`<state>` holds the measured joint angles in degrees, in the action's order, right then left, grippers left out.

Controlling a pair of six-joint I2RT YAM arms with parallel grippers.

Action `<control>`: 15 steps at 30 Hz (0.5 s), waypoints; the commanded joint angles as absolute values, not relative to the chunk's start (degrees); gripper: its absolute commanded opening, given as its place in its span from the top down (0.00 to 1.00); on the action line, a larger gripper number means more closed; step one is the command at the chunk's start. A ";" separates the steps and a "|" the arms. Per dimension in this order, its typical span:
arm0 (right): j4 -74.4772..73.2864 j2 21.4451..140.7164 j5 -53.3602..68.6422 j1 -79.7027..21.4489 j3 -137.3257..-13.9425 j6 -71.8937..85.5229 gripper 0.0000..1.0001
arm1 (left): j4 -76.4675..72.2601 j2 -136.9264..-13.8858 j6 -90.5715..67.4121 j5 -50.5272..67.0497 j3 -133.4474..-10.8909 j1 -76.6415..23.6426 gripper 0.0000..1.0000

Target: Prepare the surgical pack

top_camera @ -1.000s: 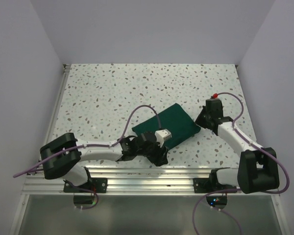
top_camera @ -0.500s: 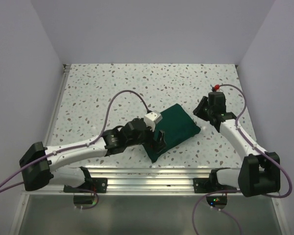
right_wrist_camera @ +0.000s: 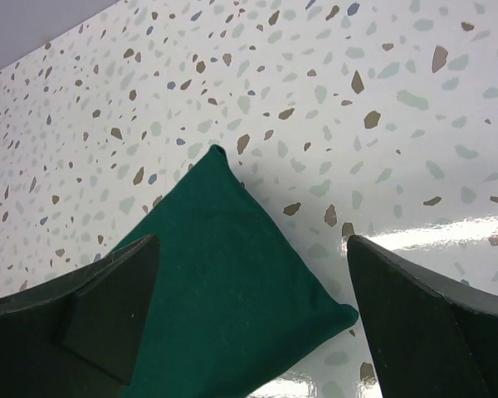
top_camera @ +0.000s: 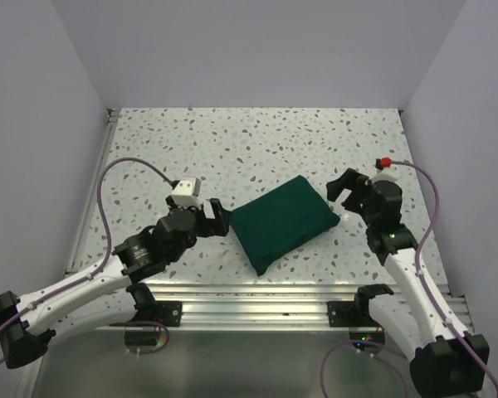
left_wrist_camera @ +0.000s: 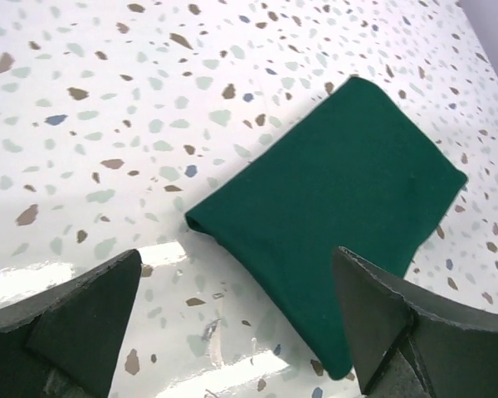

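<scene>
The surgical pack [top_camera: 284, 222] is a plump dark green folded bundle lying flat on the speckled table, slanted, with nothing gripping it. My left gripper [top_camera: 217, 217] hovers just off its left edge, open and empty. In the left wrist view the pack [left_wrist_camera: 340, 207] lies ahead, between and beyond the spread fingers [left_wrist_camera: 66, 332] of that gripper [left_wrist_camera: 241, 332]. My right gripper [top_camera: 344, 189] is off the pack's right corner, open and empty. The right wrist view shows the pack's corner [right_wrist_camera: 216, 290] below its wide-apart jaws [right_wrist_camera: 253, 319].
White side walls enclose the speckled table [top_camera: 232, 149]. An aluminium rail [top_camera: 249, 298] runs along the near edge, just below the pack. Purple cables loop from both arms over the table.
Both grippers have opened and drawn back from the pack: the left arm swung off it to the left, the right rose almost straight up. The pack now lies uncovered.
</scene>
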<state>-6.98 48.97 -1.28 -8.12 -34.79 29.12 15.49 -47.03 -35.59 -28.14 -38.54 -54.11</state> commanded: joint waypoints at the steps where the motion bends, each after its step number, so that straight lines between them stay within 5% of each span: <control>1: -4.03 44.04 -4.48 -7.91 -32.35 25.93 0.01 | 14.77 -44.30 -37.44 -38.04 -35.87 -53.88 0.00; 15: -6.68 35.42 -7.29 -7.91 -27.86 24.96 0.01 | 8.61 -33.92 -32.78 -43.51 -26.28 -53.88 0.00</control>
<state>-7.09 35.97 -5.45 -8.12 -28.29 25.87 12.78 -34.15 -34.09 -40.95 -26.52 -54.11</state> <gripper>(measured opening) 0.985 0.997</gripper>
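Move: The wrapped green surgical pack lies alone on the table, its middle roughly 7 cm ahead of the left hand, 21 cm to its right and 15 cm below. Its left corner is nearest, about 9 cm ahead of that hand and 4 cm to its right. From the right hand the pack's middle is some 16 cm to the left, 1 cm back and 13 cm below, with its right corner almost straight beneath, about 1 cm ahead. With nothing in its wide-open fingers, the left hand carries on left, away from the surgical pack, about 6 cm and sinking some 2 cm, while its wrist swings roughly 10 degrees counter-clockwise and the fingertips tip up a little. The right hand, also empty and wide open, draws back about 3 cm and 2 cm to the right, clear above the pack's right corner, its fingertips tilting slightly up; both ease almost to a stop. ##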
